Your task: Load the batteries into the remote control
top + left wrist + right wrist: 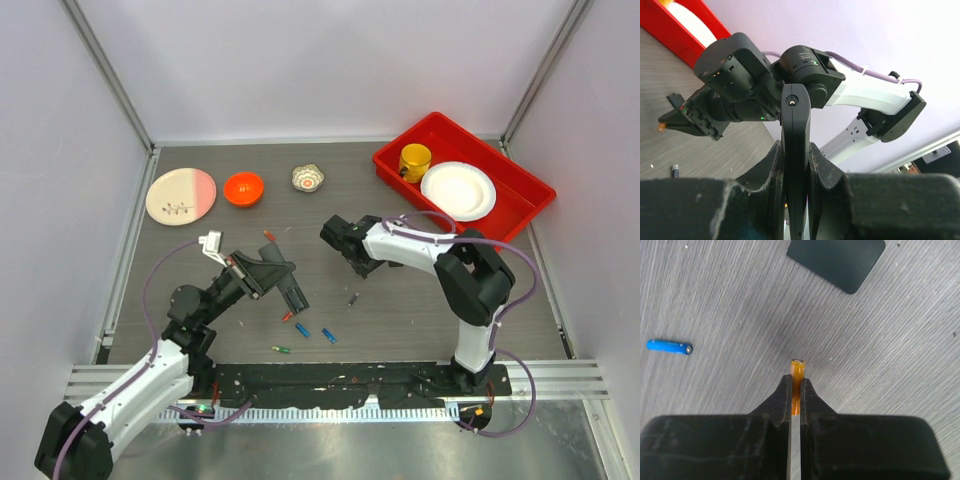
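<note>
My left gripper (266, 268) (796, 152) is shut on the remote control (294, 292) (796, 115), a slim black bar held edge-up above the table. My right gripper (333, 234) (795, 384) is shut on an orange battery (798, 368), whose tip pokes out past the fingertips just over the wood. More batteries lie loose in front of the arms: two blue ones (302, 329) (328, 335) (669, 346), a green one (281, 349) and an orange one (288, 316). Another orange one (269, 236) lies beyond the left gripper.
A flat black squarish piece (836, 260) lies ahead of the right gripper. A dark grey battery lies mid-table. At the back stand a plate (181, 195), an orange bowl (243, 188), a small patterned bowl (308, 178) and a red tray (520, 175) holding a yellow cup and a white plate.
</note>
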`<state>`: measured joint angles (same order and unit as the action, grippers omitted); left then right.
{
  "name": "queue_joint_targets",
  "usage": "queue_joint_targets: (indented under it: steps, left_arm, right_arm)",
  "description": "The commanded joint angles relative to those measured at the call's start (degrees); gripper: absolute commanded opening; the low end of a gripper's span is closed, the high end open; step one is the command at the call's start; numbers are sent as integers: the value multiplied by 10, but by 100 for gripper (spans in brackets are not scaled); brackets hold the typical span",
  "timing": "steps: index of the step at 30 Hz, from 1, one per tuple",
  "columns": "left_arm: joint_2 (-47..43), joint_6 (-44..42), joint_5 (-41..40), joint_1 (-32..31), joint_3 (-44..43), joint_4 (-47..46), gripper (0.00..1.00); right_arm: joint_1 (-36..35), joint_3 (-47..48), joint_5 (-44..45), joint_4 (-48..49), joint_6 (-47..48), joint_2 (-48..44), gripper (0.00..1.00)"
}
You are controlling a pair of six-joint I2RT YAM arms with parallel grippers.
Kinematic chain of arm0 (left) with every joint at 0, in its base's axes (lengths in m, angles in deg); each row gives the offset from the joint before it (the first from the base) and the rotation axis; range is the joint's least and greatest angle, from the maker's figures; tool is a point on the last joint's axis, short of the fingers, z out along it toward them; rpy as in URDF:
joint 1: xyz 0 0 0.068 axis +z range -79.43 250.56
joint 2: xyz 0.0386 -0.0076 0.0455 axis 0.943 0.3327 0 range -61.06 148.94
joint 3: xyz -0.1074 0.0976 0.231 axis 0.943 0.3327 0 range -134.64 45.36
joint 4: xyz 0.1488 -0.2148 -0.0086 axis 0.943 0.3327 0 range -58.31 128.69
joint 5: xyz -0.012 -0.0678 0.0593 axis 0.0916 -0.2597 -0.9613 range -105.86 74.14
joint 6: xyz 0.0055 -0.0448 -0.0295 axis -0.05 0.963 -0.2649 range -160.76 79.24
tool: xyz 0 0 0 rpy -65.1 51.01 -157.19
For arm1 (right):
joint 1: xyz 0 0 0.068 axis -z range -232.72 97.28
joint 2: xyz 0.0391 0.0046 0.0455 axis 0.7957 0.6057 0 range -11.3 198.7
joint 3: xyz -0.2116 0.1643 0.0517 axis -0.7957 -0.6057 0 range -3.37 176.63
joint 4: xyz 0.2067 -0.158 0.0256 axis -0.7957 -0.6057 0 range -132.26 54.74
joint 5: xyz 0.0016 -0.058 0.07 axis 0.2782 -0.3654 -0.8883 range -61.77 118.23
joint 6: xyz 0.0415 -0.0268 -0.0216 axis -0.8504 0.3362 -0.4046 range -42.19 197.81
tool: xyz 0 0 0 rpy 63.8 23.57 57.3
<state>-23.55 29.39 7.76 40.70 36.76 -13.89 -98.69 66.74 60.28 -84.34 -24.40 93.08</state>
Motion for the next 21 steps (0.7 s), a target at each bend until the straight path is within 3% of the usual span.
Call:
queue_joint_targets:
  steps: [1, 10, 21]
  left_arm:
    - [-51, -10, -54, 2, 11, 36, 0]
    - [-112, -22, -83, 2, 17, 124, 0]
    - [-113, -20, -84, 2, 14, 135, 0]
  right_arm:
    - [0, 57, 29, -82, -144, 16, 1]
    - [-3, 54, 17, -65, -140, 48, 3]
    - [-1, 37, 6, -31, -99, 50, 34]
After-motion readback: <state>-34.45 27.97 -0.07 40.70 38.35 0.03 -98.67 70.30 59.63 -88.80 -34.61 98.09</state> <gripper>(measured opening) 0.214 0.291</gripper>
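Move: Just under the right fingers, which hold the orange battery, lies the bare table spot it goes to, about 2 cm down. On the table about 2 cm below the hand, the battery cover is some 7 cm ahead and 8 cm right, a blue battery about 12 cm ahead and 7 cm left, and a dark battery 7 cm back and 3 cm left. From the left hand, the orange battery is some 11 cm ahead, 15 cm right and 22 cm below. Turning about 10 degrees clockwise almost on the spot, the right hand then sinks roughly 1.5 cm to the table and spreads its fingers, letting go of the orange battery between them. High to its left, the left hand still grips the remote while easing a couple of centimetres left and as much down, turning slightly counter-clockwise. ##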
